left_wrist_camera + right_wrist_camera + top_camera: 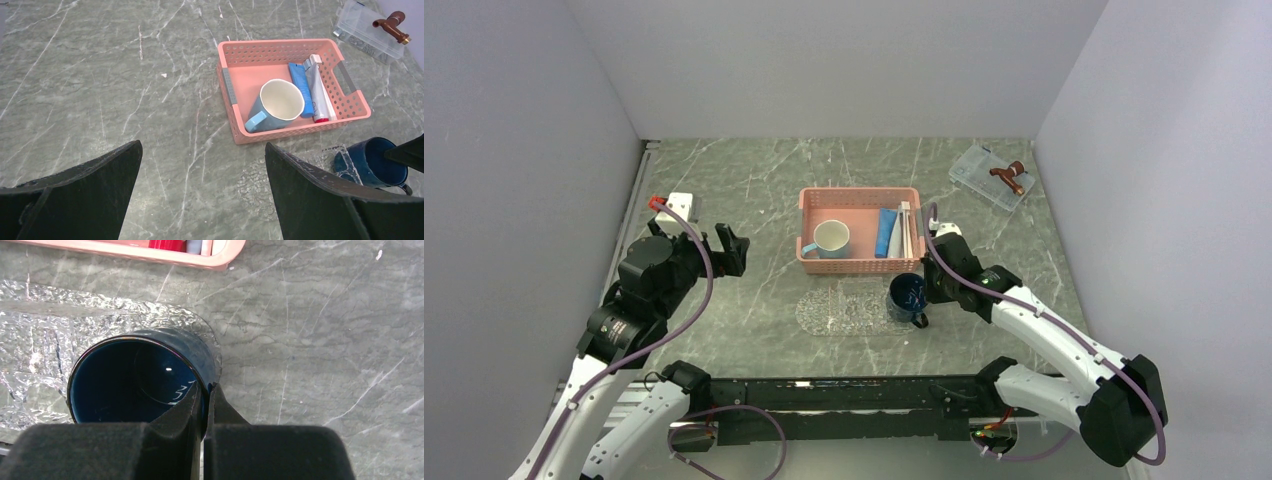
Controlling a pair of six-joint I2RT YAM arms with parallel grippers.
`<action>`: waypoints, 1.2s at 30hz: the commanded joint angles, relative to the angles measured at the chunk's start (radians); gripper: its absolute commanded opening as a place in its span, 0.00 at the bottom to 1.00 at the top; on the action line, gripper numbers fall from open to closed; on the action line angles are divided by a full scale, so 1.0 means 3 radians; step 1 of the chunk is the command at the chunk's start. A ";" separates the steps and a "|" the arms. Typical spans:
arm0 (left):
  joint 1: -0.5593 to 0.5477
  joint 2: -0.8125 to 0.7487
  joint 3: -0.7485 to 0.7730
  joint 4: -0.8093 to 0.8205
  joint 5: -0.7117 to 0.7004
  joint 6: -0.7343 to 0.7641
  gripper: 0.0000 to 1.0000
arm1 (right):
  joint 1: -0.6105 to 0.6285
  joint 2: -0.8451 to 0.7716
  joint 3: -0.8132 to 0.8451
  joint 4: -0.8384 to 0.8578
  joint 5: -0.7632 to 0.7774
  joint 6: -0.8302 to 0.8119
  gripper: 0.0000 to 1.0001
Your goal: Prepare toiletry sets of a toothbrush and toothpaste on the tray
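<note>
The clear textured tray [839,312] lies just in front of the pink basket [859,265]. A dark blue mug [907,297] stands on the tray's right end. My right gripper [925,288] is shut on the mug's wall [197,357], one finger inside the rim and one outside [205,390]. In the basket lie a blue toothpaste tube [886,232] and whitish toothbrushes [907,230], also seen in the left wrist view as tube [299,87] and toothbrushes [316,85]. My left gripper [726,250] is open and empty over bare table left of the basket [202,145].
A light blue mug [831,238] stands upright in the basket's left half. A small clear box [989,175] with a brown tap-shaped piece [1008,175] on it sits at the back right. Grey walls close in the table on three sides.
</note>
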 commanded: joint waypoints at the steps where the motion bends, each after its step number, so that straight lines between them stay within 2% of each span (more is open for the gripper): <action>1: 0.0017 0.0014 0.0087 0.0047 0.0048 0.0002 0.99 | -0.0012 -0.0008 0.0014 0.0289 -0.0021 0.0039 0.00; 17: 0.0016 0.0025 0.0091 0.0044 0.0059 0.0002 0.99 | -0.0008 0.0054 -0.0043 0.0336 -0.0009 0.0057 0.00; 21: 0.0017 0.0021 0.0093 0.0044 0.0057 0.0000 0.99 | -0.0008 0.0057 -0.0041 0.0324 0.0016 0.0067 0.11; 29: 0.0017 0.0017 0.0093 0.0047 0.0065 -0.0002 0.99 | -0.0009 0.0023 0.0012 0.0278 0.0027 0.0091 0.39; 36: 0.0016 0.0004 0.0084 0.0049 0.0077 -0.0013 0.99 | -0.0010 -0.0092 0.0221 0.0088 0.0064 0.0106 0.51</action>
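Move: The tray that the navy mug is being set on has its middle about 13 cm left of the right hand, 4 cm back and 9 cm below. The mug, still pinched by its right wall, has its middle 4 cm left, 1 cm back and 4 cm below. The basket's middle lies some 13 cm left and 12 cm ahead, 7 cm down. From the idle left hand the tray is roughly 28 cm right, 4 cm back and 28 cm below. The navy mug, its right wall between the right fingertips, is lowered about 1.5 cm almost straight down onto the right end of the tray. The fingers then open to about half and let go, one staying inside the mug and one outside, while the hand starts back up about 1 cm, easing slightly forward. ##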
